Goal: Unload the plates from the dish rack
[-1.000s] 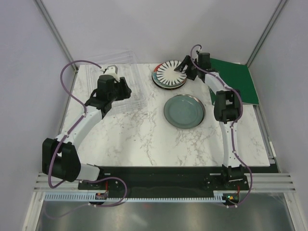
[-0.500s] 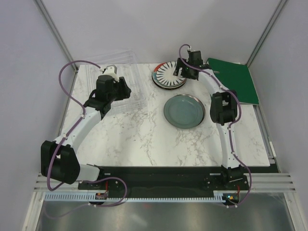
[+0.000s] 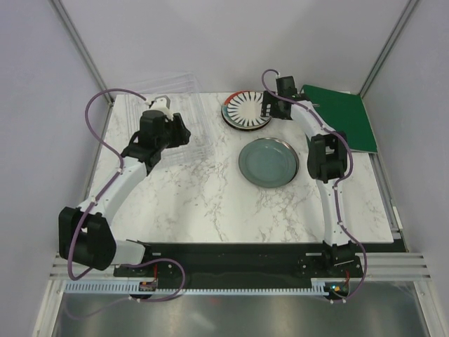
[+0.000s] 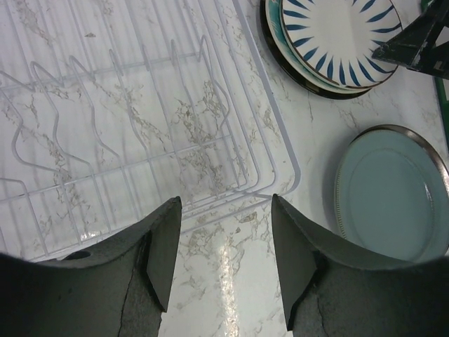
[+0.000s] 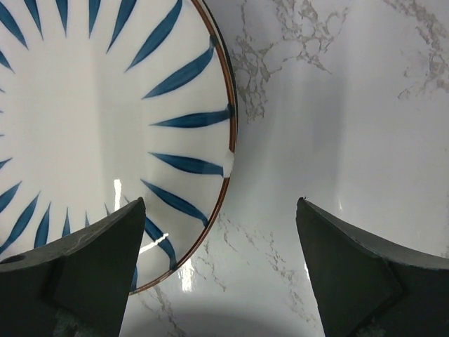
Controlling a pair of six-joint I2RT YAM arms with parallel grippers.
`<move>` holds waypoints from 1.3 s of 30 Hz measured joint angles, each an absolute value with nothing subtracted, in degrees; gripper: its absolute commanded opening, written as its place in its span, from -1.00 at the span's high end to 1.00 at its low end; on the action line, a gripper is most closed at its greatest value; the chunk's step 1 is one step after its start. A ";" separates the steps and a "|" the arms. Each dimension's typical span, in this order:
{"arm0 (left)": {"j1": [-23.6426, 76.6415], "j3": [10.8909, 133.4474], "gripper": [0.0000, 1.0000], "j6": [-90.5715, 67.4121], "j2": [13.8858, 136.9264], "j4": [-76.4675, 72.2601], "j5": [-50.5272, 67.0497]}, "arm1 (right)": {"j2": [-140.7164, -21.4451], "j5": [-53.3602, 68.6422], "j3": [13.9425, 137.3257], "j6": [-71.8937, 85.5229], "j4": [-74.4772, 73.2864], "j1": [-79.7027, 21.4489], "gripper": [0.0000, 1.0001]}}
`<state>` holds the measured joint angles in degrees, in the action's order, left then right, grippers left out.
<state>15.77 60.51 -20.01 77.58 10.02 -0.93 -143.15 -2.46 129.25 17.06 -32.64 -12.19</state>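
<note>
A white plate with dark radial stripes [image 3: 245, 109] lies on top of a stack of plates [image 4: 337, 35] at the back of the table. A plain teal plate [image 3: 269, 162] lies flat in front of the stack. My right gripper [image 3: 271, 109] hangs open over the striped plate's [image 5: 91, 126] right edge, holding nothing; its fingers [image 5: 221, 203] straddle the rim and bare marble. The clear dish rack [image 3: 175, 119] stands at the back left, and no plate shows in the slots [image 4: 140, 105] I can see. My left gripper [image 4: 226, 200] is open over the rack's near right corner.
A green ring binder [image 3: 344, 116] lies at the back right, beside the right arm. The teal plate [image 4: 393, 193] sits right of the rack's corner. Grey walls close in the table on both sides and at the back.
The right gripper has opened wider and eased off the striped plate, which now rests flat on the stack. The left arm has barely moved.
</note>
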 measured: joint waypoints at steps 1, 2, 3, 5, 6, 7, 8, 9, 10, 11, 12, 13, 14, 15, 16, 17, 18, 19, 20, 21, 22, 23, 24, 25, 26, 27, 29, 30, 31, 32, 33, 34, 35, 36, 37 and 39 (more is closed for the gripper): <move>15.77 60.51 -0.22 -20.01 77.34 10.24 -0.95 | -142.76 -2.46 128.70 16.86 -32.73 -12.27 -0.96; 15.77 60.51 -0.22 -20.01 77.03 10.55 -0.93 | -142.15 -2.46 128.07 16.69 -33.06 -12.43 -0.96; 15.77 60.51 -0.93 -19.99 76.58 10.79 -0.82 | -140.97 -2.48 127.02 16.47 -33.39 -12.56 -0.96; 15.77 60.51 -0.99 -19.31 75.35 11.11 -0.14 | -137.53 -2.46 124.01 16.01 -34.24 -12.93 -0.97; 15.77 60.58 -1.00 -19.20 74.52 11.49 0.30 | -134.67 -2.52 121.64 15.79 -34.52 -13.15 -0.96; 15.77 60.64 -0.99 -19.11 73.78 11.88 0.47 | -132.03 -2.70 119.77 15.62 -35.18 -13.41 -0.96; 15.77 60.88 -0.99 -19.00 72.84 12.49 0.78 | -128.27 -2.90 116.84 15.42 -35.07 -13.78 -0.96; 15.79 61.21 -1.00 -18.96 71.85 13.19 1.13 | -123.92 -3.22 113.75 15.16 -35.18 -14.22 -0.96; 15.79 61.36 -1.00 -18.94 70.74 13.61 1.65 | -119.31 -3.86 110.69 14.76 -35.40 -14.74 -0.96; 15.79 61.49 -0.99 -18.85 69.52 13.93 2.02 | -114.59 -4.80 107.81 14.41 -35.14 -15.49 -0.96; 15.81 61.56 -0.99 -18.74 68.18 14.26 2.31 | -109.69 -5.91 104.92 13.91 -34.74 -16.27 -0.96; 15.84 61.56 -0.99 -18.70 66.96 14.57 2.52 | -105.27 -7.14 102.30 13.34 -34.41 -17.06 -0.96; 15.84 61.56 -0.99 -18.55 65.32 14.90 2.57 | -100.84 -8.47 99.35 12.86 -33.58 -18.02 -0.96; 15.86 61.54 -0.99 -18.39 63.46 15.11 2.57 | -95.83 -9.78 95.96 12.29 -32.82 -19.00 -0.96; 15.86 61.52 -0.99 -18.24 61.47 15.42 2.35 | -91.09 -10.92 92.68 11.86 -32.45 -20.03 -0.96; 15.88 61.52 -0.99 -17.93 59.20 15.70 1.98 | -86.56 -11.77 89.49 11.55 -31.88 -21.02 -0.96; 15.88 61.52 -1.00 -17.63 56.69 15.88 1.72 | -82.17 -12.53 86.43 11.29 -31.33 -21.63 -0.96; 15.88 61.49 -0.99 -17.34 54.43 16.05 1.30 | -78.19 -13.21 83.50 11.18 -31.11 -21.89 -0.96; 15.88 61.49 -1.00 -16.99 51.94 16.14 0.69 | -74.54 -14.00 80.79 11.16 -30.89 -21.91 -0.96; 15.88 61.49 -0.99 -16.75 49.74 16.12 0.10 | -71.59 -14.52 78.70 11.16 -30.72 -21.87 -0.96; 15.88 61.49 -0.99 -16.53 47.92 16.12 -0.25 | -68.45 -15.20 76.01 11.16 -30.37 -21.85 -0.96; 15.88 61.49 -1.00 -16.36 46.30 16.16 -0.64 | -65.43 -15.73 73.45 11.16 -30.50 -21.74 -0.96; 15.88 61.45 -0.99 -16.16 45.06 16.10 -1.15 | -62.35 -16.34 70.87 11.14 -30.68 -21.74 -0.96; 15.88 61.39 -0.99 -16.05 44.05 16.05 -1.52 | -60.62 -16.64 69.49 11.07 -30.85 -21.76 -0.96; 15.88 61.04 -0.99 -15.86 43.16 15.81 -1.93 | -58.78 -16.88 67.88 11.00 -30.63 -21.76 -0.96; 15.88 60.47 -1.00 -15.55 42.46 15.75 -2.52 | -57.28 -17.30 66.46 10.83 -30.63 -21.76 -0.96; 15.88 59.05 -0.99 -14.92 41.85 15.79 -3.66 | -55.27 -18.44 63.83 10.50 -30.37 -21.80 -0.96; 15.88 58.19 -1.00 -14.59 41.82 15.90 -4.51 | -54.57 -19.11 62.52 10.33 -30.28 -21.80 -0.96; 15.88 57.34 -0.99 -14.26 41.82 16.12 -5.23 | -54.06 -19.73 61.10 10.17 -30.00 -21.80 -0.96; 15.88 56.21 -1.00 -13.87 41.76 16.45 -6.33 | -53.60 -20.40 59.51 10.00 -29.76 -21.80 -0.96; 15.88 55.51 -0.99 -13.63 41.67 16.78 -7.22 | -53.34 -20.82 58.43 9.85 -29.52 -21.80 -0.96; 15.88 54.78 -1.00 -13.32 41.65 17.37 -8.05 | -53.12 -21.28 57.28 9.69 -29.34 -21.80 -0.96; 15.88 54.22 -0.99 -13.13 41.69 17.72 -8.82 | -52.99 -21.61 56.53 9.58 -29.21 -21.80 -0.96; 15.88 53.54 -0.99 -12.84 41.65 18.04 -9.72 | -52.90 -22.41 55.64 9.54 -29.06 -21.80 -0.96; 15.88 53.19 -0.99 -12.67 41.52 18.24 -10.44 | -52.90 -22.59 55.53 9.52 -29.04 -21.80 -0.96; 15.88 52.93 -1.00 -12.43 41.28 18.50 -11.35 | -52.88 -23.88 55.27 9.58 -28.42 -21.80 -0.96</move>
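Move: The striped plate, already lying on its pile, has its middle about 11 cm to the right hand's left, 2 cm farther out and 2 cm below; the grey-blue plate lies roughly 25 cm back and 4 cm left, the green binder some 28 cm right and 3 cm back. From the left hand the empty dish rack is about 15 cm ahead, 12 left and 14 below, the striped plate 23 ahead, 23 right and 17 below. Both hands draw back and rise, right about 30 cm back from the striped plate, left about 11, opening wide. ##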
